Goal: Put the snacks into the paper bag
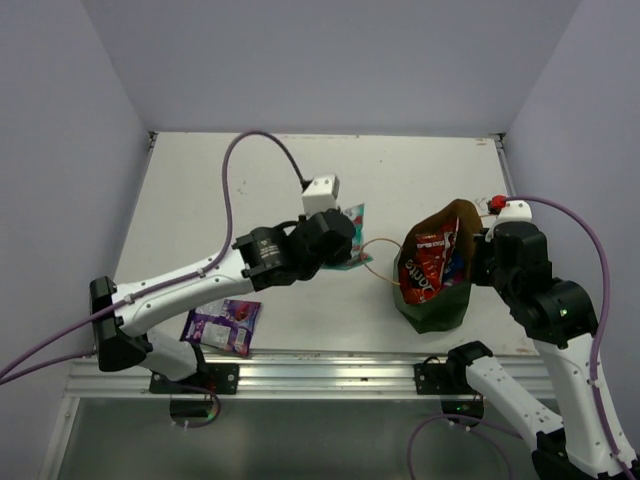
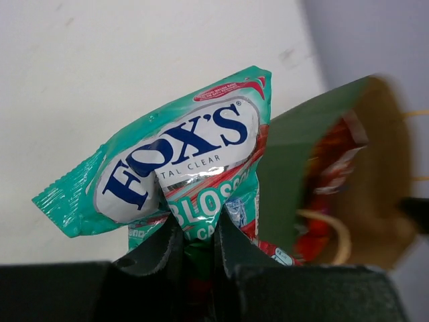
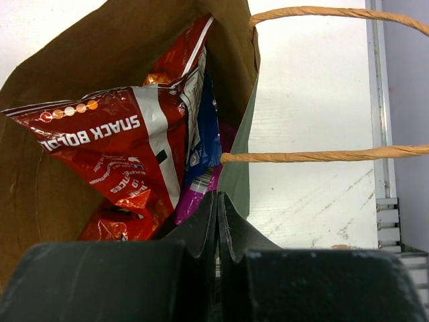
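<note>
My left gripper [image 1: 340, 245] [image 2: 198, 231] is shut on the lower edge of a teal candy bag [image 2: 181, 161] [image 1: 352, 228], which it holds just left of the paper bag [image 1: 432, 305] [image 2: 291, 171]. The paper bag is dark green outside and brown inside, and its mouth tilts open. Inside it lie a red packet [image 3: 127, 154] [image 1: 425, 265], a blue packet [image 3: 208, 134] and a magenta packet [image 3: 194, 198]. My right gripper [image 3: 218, 198] [image 1: 478, 258] is shut on the bag's right rim [image 3: 240, 178]. A purple-silver bag [image 1: 225, 325] lies flat near the left arm's base.
The paper bag's cord handles [image 3: 315, 155] loop out over the white table [image 1: 250, 180]. An aluminium rail [image 1: 330, 365] runs along the near edge. Grey walls close in the table on the left, right and back.
</note>
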You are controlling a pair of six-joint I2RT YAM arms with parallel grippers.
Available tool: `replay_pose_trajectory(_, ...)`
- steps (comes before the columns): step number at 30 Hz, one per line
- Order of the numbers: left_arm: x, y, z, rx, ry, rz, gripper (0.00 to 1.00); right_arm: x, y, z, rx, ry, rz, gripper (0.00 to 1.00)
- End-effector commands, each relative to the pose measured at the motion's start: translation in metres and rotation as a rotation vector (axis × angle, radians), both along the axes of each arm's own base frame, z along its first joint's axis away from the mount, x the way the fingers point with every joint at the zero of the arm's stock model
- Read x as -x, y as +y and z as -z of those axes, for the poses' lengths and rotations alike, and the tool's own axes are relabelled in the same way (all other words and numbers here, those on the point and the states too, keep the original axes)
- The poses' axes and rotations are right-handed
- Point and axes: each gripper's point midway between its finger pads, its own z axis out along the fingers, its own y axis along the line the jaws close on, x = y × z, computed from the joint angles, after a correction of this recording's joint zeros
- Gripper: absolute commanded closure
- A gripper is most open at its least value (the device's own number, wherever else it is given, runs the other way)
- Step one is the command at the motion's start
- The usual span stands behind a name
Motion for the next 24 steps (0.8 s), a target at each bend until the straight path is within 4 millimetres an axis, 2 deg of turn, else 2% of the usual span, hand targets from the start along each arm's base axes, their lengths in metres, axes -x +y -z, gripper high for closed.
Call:
replay_pose_trajectory(1, -0.008, -0.051, -0.153, 0.223, -0.320, 0.157, 1.00, -0.002, 0.002, -0.005, 0.003, -0.022, -0.021, 1.00)
replay_pose_trajectory(2, -0.007, -0.066, -0.164, 0.247, -0.341, 0.201, 1.00, -0.002, 0.001, -0.005, 0.004, -0.022, -0.022, 1.00)
replay_pose_trajectory(3, -0.005, -0.076, -0.193, 0.302, -0.384, 0.242, 1.00, -0.002, 0.001, -0.006, 0.005, -0.024, -0.021, 1.00)
replay_pose_trajectory(4, 0.001, -0.097, -0.208, 0.356, -0.390, 0.312, 1.00, -0.001, 0.000, -0.007, 0.006, -0.026, -0.016, 1.00)
replay_pose_trajectory(5, 0.003, -0.109, -0.199, 0.349, -0.376, 0.350, 1.00, -0.001, 0.000, -0.007, 0.006, -0.026, -0.016, 1.00)
replay_pose_trajectory(6, 0.005, -0.118, -0.208, 0.373, -0.387, 0.383, 1.00, -0.001, 0.000, -0.007, 0.008, -0.027, -0.015, 1.00)
replay_pose_trajectory(7, 0.012, -0.133, -0.207, 0.402, -0.375, 0.447, 1.00, -0.001, 0.000, -0.007, 0.008, -0.027, -0.014, 1.00)
replay_pose_trajectory(8, 0.013, -0.150, -0.191, 0.394, -0.351, 0.483, 1.00, -0.001, 0.000, -0.006, 0.009, -0.024, -0.015, 1.00)
replay_pose_trajectory(10, 0.023, -0.175, -0.179, 0.430, -0.328, 0.568, 1.00, -0.001, -0.001, -0.006, 0.009, -0.025, -0.011, 1.00)
replay_pose_trajectory(11, 0.023, -0.190, -0.159, 0.417, -0.297, 0.598, 1.00, -0.001, -0.001, -0.007, 0.010, -0.025, -0.009, 1.00)
replay_pose_trajectory(13, 0.027, -0.208, -0.144, 0.432, -0.271, 0.638, 1.00, -0.001, -0.001, -0.008, 0.009, -0.030, -0.007, 1.00)
replay_pose_trajectory(14, 0.030, -0.221, -0.127, 0.425, -0.243, 0.673, 1.00, -0.001, -0.001, -0.008, 0.009, -0.030, -0.007, 1.00)
replay_pose_trajectory(16, 0.035, -0.232, -0.116, 0.429, -0.222, 0.713, 1.00, 0.000, -0.002, -0.007, 0.012, -0.028, -0.004, 1.00)
replay_pose_trajectory(17, 0.034, -0.238, -0.102, 0.409, -0.202, 0.717, 1.00, 0.000, -0.003, -0.009, 0.014, -0.031, 0.000, 1.00)
replay_pose_trajectory(18, 0.034, -0.241, -0.101, 0.408, -0.197, 0.721, 1.00, 0.001, -0.004, -0.009, 0.013, -0.031, 0.003, 1.00)
replay_pose_trajectory(24, 0.026, -0.239, -0.056, 0.285, -0.132, 0.694, 1.00, 0.002, -0.005, -0.010, 0.014, -0.036, 0.007, 1.00)
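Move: The left hand already holds the green-and-white Fox's candy pack. The paper bag it is bound for stands some 20 cm to its right and about 2 cm back, its middle roughly 12 cm lower; the bag's near rope handle sticks out some 7 cm right, 4 cm back and 5 cm below. The purple snack pack lies about 26 cm left, 13 cm back and 22 cm down. From the right hand the bag's middle is about 8 cm left, 4 cm ahead and 12 cm below. Still pinching the candy pack, the left hand carries it in a quick high arc to the right, about 24 cm in all: up some 22 cm to clear the rim and handle, then down nearly as far into the bag's mouth, turning about 40 degrees clockwise and slowing at the end. The shut right hand stays put, keeping hold of the bag's right rim. ##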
